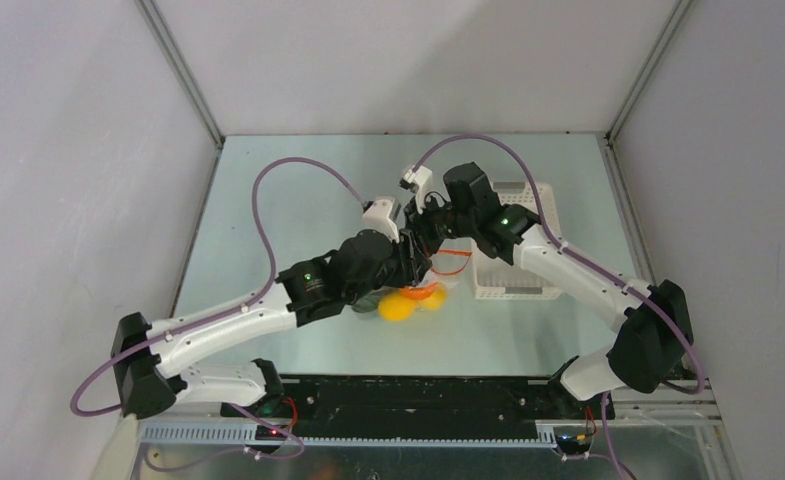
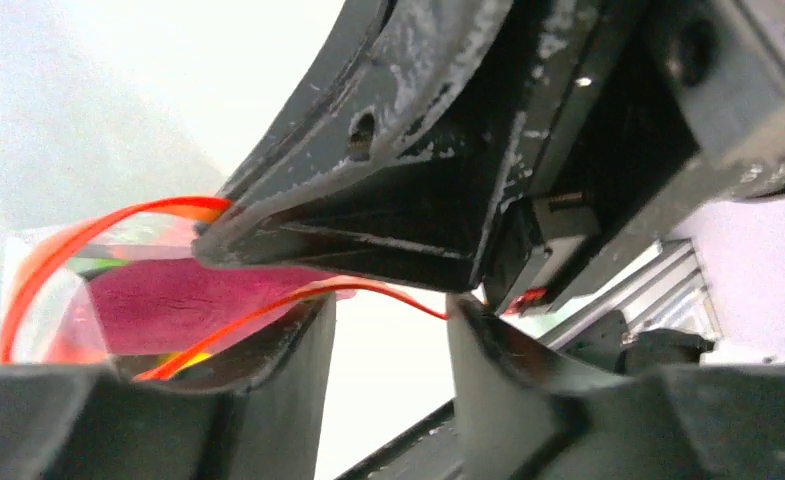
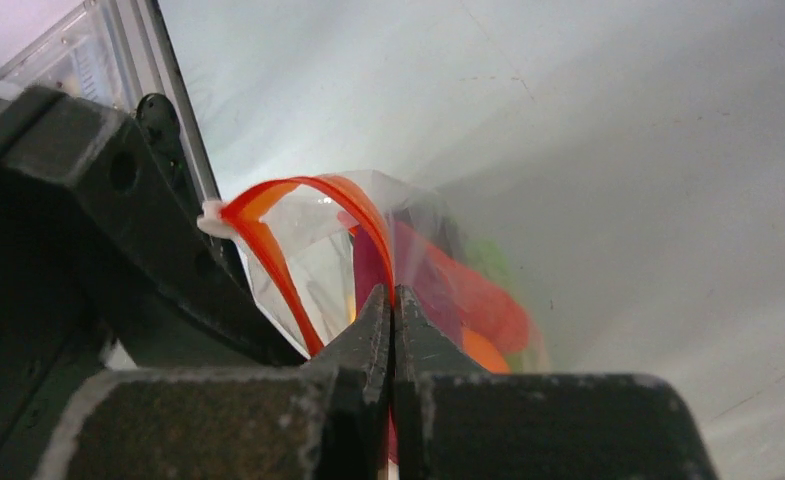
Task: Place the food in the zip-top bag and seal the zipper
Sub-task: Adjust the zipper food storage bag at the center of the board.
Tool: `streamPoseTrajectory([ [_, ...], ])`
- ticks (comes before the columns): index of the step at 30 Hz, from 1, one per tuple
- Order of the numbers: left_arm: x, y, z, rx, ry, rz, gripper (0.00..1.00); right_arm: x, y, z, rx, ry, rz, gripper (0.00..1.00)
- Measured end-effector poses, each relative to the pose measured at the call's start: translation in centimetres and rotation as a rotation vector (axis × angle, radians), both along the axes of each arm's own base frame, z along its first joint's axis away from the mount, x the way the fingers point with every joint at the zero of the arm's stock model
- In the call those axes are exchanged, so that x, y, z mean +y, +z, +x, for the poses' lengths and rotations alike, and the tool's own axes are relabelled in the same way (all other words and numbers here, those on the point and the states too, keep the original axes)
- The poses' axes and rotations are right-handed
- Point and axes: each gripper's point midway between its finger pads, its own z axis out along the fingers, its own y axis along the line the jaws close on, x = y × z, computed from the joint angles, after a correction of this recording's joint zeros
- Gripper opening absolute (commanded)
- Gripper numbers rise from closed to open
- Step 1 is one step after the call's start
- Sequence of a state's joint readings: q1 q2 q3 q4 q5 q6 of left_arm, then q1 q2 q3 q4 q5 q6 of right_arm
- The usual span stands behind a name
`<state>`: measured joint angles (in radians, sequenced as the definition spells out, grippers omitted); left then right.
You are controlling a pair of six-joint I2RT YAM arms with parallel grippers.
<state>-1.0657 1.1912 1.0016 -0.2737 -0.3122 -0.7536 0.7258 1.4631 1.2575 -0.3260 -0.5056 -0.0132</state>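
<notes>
The clear zip-top bag (image 1: 408, 300) hangs between the two grippers at the table's middle, with the food in it: a yellow lemon (image 1: 396, 308) and an orange (image 1: 425, 294). Through the bag (image 3: 318, 255) I see a purple piece (image 3: 370, 268), red chili (image 3: 478, 300), an orange (image 3: 484, 352) and a green piece (image 3: 490, 262). My right gripper (image 3: 393, 292) (image 1: 432, 235) is shut on the orange-red zipper (image 3: 268, 240). My left gripper (image 2: 388, 312) (image 1: 416, 264) stands open. The zipper (image 2: 368, 290) loops across the gap at its fingertips, with the purple piece (image 2: 168, 300) behind.
A white slotted basket (image 1: 513, 272) stands just right of the grippers, under the right forearm. The right gripper's dark body (image 2: 448, 150) fills the upper part of the left wrist view, very close to the left fingers. Grey walls enclose the table on three sides.
</notes>
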Motion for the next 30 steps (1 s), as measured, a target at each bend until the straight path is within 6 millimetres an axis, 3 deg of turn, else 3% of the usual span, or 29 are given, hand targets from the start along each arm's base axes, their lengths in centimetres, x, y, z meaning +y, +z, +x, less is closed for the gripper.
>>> streamPoseTrajectory([
  [4, 1.1, 0.5, -0.5, -0.046, -0.041, 0.056, 0.96, -0.4, -0.1, -0.1, -0.002, 0.021, -0.005, 0.00],
  [8, 2.6, 4.3, -1.8, -0.168, -0.113, 0.037, 1.00, -0.8, -0.3, 0.0, -0.003, 0.029, -0.013, 0.00],
  [12, 6.9, 8.6, -2.3, -0.307, -0.063, 0.014, 1.00, -1.0, -0.3, -0.1, 0.009, 0.047, -0.006, 0.00],
  [16, 10.8, 10.2, -2.2, -0.391, 0.029, 0.014, 1.00, -1.3, -0.2, -0.1, 0.015, 0.051, -0.001, 0.00],
  [18, 11.8, 8.9, -2.2, -0.404, 0.051, 0.017, 1.00, -1.4, -0.2, 0.0, 0.021, 0.051, 0.003, 0.00],
  [23, 12.2, -0.1, -3.4, -0.372, -0.043, 0.092, 1.00, -2.2, -0.2, 0.6, 0.038, 0.036, 0.006, 0.00],
  [25, 12.1, -2.1, -3.9, -0.370, -0.090, 0.100, 1.00, -2.4, -0.3, 0.6, 0.047, 0.036, 0.007, 0.00],
  [27, 11.8, -3.1, -4.3, -0.379, -0.128, 0.095, 1.00, -2.5, -0.3, 0.6, 0.054, 0.035, 0.009, 0.00],
  [30, 11.5, -2.3, -3.8, -0.416, -0.132, 0.060, 1.00, -2.6, -0.2, 0.6, 0.066, 0.041, 0.020, 0.00],
])
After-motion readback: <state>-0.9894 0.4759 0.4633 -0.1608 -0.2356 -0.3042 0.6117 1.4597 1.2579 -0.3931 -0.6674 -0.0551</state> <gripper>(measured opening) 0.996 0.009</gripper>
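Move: The bag's white zipper slider, at the left end of its mouth, lies about 9 cm to the left hand's left, 1 cm ahead and a little below. The right hand's pinch on the orange strip is some 5 cm ahead of the left hand and 3 cm to its left, about level; a yellow fruit in the bag sits 2 cm back, 5 cm left and 13 cm down. From the right hand, the slider is roughly 4 cm back, 6 cm left and slightly below. The bag's near orange strip comes free as the left fingers, already part open, spread wide. The left hand swings up and left about 10 cm, then sinks again and eases back, ending some 12 cm left with its fingers tilted up about 25 degrees and facing the slider corner. The right hand keeps its pinch and drifts 2.5 cm right. ##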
